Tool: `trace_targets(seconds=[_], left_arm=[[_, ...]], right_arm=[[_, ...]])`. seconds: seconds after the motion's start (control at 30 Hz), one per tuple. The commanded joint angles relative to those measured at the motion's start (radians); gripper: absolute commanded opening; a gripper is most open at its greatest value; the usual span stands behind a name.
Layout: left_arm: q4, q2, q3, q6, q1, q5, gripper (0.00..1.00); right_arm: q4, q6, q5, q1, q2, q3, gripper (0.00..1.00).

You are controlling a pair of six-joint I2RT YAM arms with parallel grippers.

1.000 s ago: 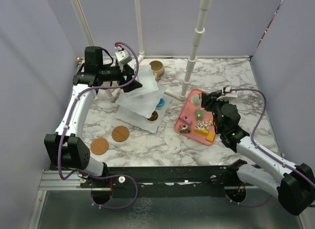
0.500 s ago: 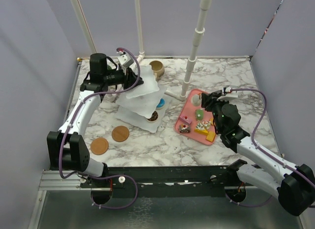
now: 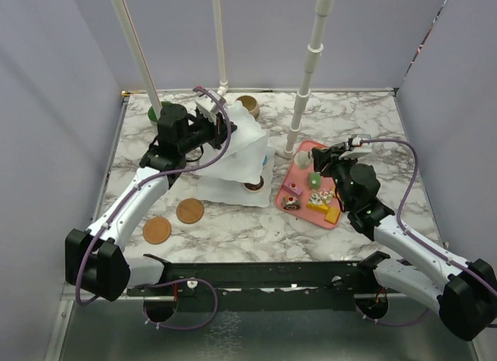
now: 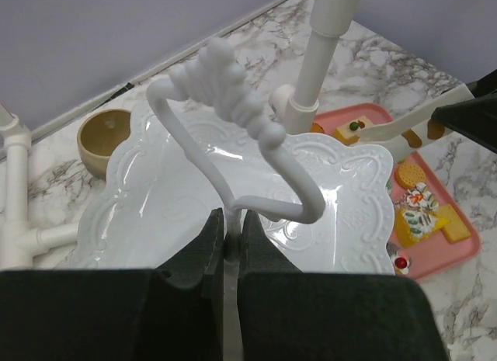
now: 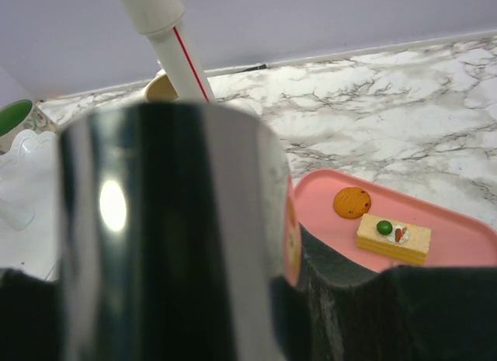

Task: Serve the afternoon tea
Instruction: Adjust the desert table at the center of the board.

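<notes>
The white three-tier stand (image 3: 241, 155) sits left of centre, its top plate (image 4: 155, 198) and looped handle (image 4: 233, 97) filling the left wrist view. My left gripper (image 3: 216, 126) (image 4: 231, 237) is shut on the thin stem under the handle. A chocolate donut (image 3: 254, 186) lies on the bottom tier. The tan mug (image 3: 248, 105) (image 4: 105, 136) stands behind the stand, the green-lined mug (image 5: 12, 116) at the far left. My right gripper (image 3: 342, 161) (image 5: 178, 299) hovers over the pink tray (image 3: 295, 175), shut on the metal tongs (image 5: 171, 237). On the tray lie a cake slice (image 5: 392, 237), a cookie (image 5: 352, 202) and other pastries.
Two round wooden coasters (image 3: 189, 211) (image 3: 156, 230) lie front left. White pipe posts (image 3: 303, 89) (image 3: 220, 43) (image 3: 136, 46) rise from the back of the marble table; the nearest base sits between stand and tray. Grey walls close three sides.
My left gripper has closed onto the stand's stem, and the arm has swung right and forward. The stand has shifted right with it. The right arm has not moved.
</notes>
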Motion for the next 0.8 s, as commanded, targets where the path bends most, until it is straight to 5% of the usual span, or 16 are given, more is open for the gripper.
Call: trace_targets(seconds=[0.0,0.33,0.77], left_arm=[[0.092,-0.088,-0.001,-0.002,-0.103,-0.307,0.0],[-0.01,-0.128,-0.018,-0.04,-0.26,-0.788,0.0],[-0.09,-0.129,-0.028,-0.292,-0.265,-0.84,0.08]], right_arm=[[0.045,-0.004,-0.099,0.005,-0.01,0.01,0.26],[0.07,0.015,-0.263,0.012,0.013,0.011,0.26],[0.101,0.026,-0.283,0.163,0.072,-0.001,0.26]])
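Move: The left hand already pinches the dessert stand's stem just under its handle, so the stand's middle hangs straight below it, some 14 cm down. On the table, some 25 cm lower, the beige mug is about 20 cm ahead and 6 cm right. From the right hand, which holds the tongs, the stand is about 26 cm left and 3 cm ahead, the white post 9 cm ahead and 6 cm left, and the pink tray's middle 20 cm below, 2 cm back and 3 cm right. Still pinching the dessert stand by its stem, the left hand drifts a little right and back while rising about 1 cm, then swings some 4.5 cm left and sinks a couple of centimetres, twisting the stand roughly 30 degrees counter-clockwise all the while. The right hand keeps hold of the tongs and sweeps left, faster towards the end, about 8 cm and a few centimetres back, towards the stand's lower plate, turning some 20 degrees counter-clockwise as it goes. ##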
